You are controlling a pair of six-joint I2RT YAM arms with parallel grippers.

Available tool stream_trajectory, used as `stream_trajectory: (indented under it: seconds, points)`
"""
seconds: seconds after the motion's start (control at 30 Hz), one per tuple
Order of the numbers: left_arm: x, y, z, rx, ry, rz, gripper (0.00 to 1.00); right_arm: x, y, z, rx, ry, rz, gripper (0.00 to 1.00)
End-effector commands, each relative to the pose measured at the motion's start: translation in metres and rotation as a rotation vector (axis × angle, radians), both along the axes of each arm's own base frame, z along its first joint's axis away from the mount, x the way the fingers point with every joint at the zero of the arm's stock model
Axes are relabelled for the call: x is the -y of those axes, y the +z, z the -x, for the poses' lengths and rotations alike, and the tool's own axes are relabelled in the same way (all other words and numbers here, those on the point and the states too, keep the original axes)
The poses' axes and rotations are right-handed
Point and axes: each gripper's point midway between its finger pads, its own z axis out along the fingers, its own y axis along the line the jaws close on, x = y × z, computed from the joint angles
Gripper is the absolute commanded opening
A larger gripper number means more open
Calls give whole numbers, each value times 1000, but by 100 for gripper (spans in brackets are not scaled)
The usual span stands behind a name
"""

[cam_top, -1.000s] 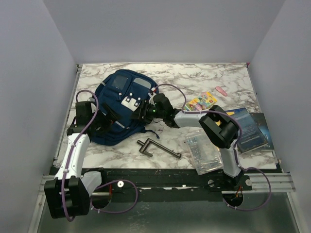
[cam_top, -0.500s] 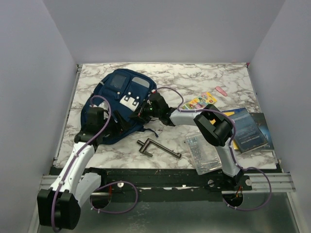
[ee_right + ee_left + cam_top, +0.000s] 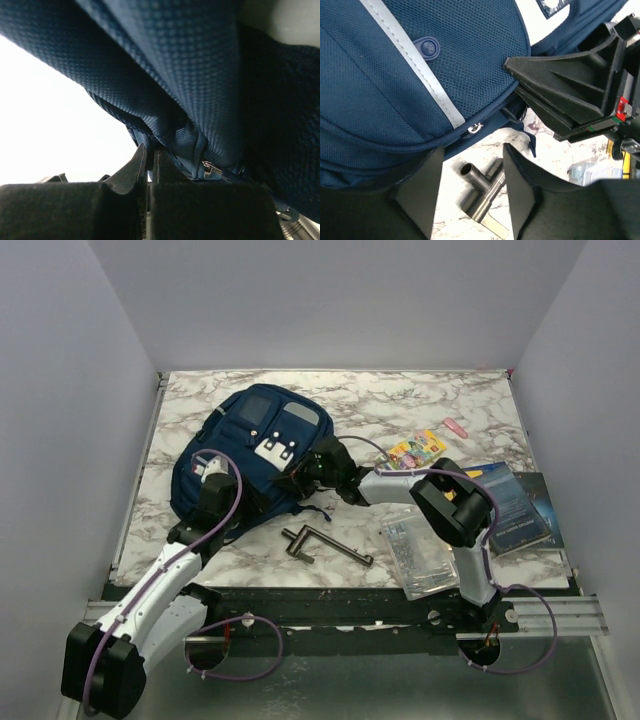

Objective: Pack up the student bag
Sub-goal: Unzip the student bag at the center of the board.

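Note:
The student bag (image 3: 255, 440), navy blue with grey stripes, lies at the left rear of the marble table. My right gripper (image 3: 300, 472) is at the bag's right edge. In the right wrist view that gripper (image 3: 150, 150) is shut on a fold of blue bag fabric, with a zip slider (image 3: 209, 170) just beside it. My left gripper (image 3: 245, 502) hovers at the bag's near edge. In the left wrist view its jaws (image 3: 472, 160) stand open with nothing between them, just below the bag's zip pull (image 3: 474, 128); the table lies below.
A metal T-shaped pipe fitting (image 3: 325, 543) lies in front of the bag, and in the left wrist view this fitting (image 3: 482, 187) shows on the table below the left fingers. To the right are a clear plastic case (image 3: 418, 555), a crayon box (image 3: 415, 450), a pink eraser (image 3: 455, 427) and books (image 3: 510, 502).
My left arm swung from the bag's left side to its near edge, jaws narrowing. The right gripper shut on the bag's edge, and the bag shifted slightly.

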Motion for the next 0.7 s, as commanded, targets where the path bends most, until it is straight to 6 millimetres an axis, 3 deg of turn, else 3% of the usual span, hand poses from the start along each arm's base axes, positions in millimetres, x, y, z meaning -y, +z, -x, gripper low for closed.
stream_trajectory:
  seconds: [0.0, 0.13, 0.5, 0.6, 0.67]
  points:
    - [-7, 18, -24, 78, 84, -60, 45, -1, 40, -1, -32, -74, -107, 1]
    - [1, 21, -28, 88, 83, -95, 36, 2, 39, 0, -47, -115, -96, 1]
    - [-2, 15, -42, 75, 182, -254, 35, 1, 51, 5, -24, -139, -105, 1]
    - [-7, 12, -44, 48, 206, -291, 30, 4, 51, 6, -9, -145, -79, 1]
    - [-11, 11, -43, 29, 223, -313, 22, 7, 52, 6, 11, -146, -60, 1]
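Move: The zipper pull at the student bag's near edge is about 4 cm ahead of the left gripper, 2 cm to its right and 2 cm below. The white label lies some 12 cm ahead and 4 cm right of that gripper, the metal crank's near end roughly 6 cm back, 8 cm right, on the table. From the right gripper, already pinching the bag fabric, the pull is about 5 cm left, 2 cm back and slightly lower. Bring the left gripper forward about 3 cm, easing slightly right, so that its fingertips come around the zipper pull. As it goes, roll the wrist some 15 degrees, left side rising, and narrow the fingers from half open to under a third without shutting them. Keep the right fingers shut on the fabric, lifting it about 1 cm while turning roughly 10 degrees clockwise. ##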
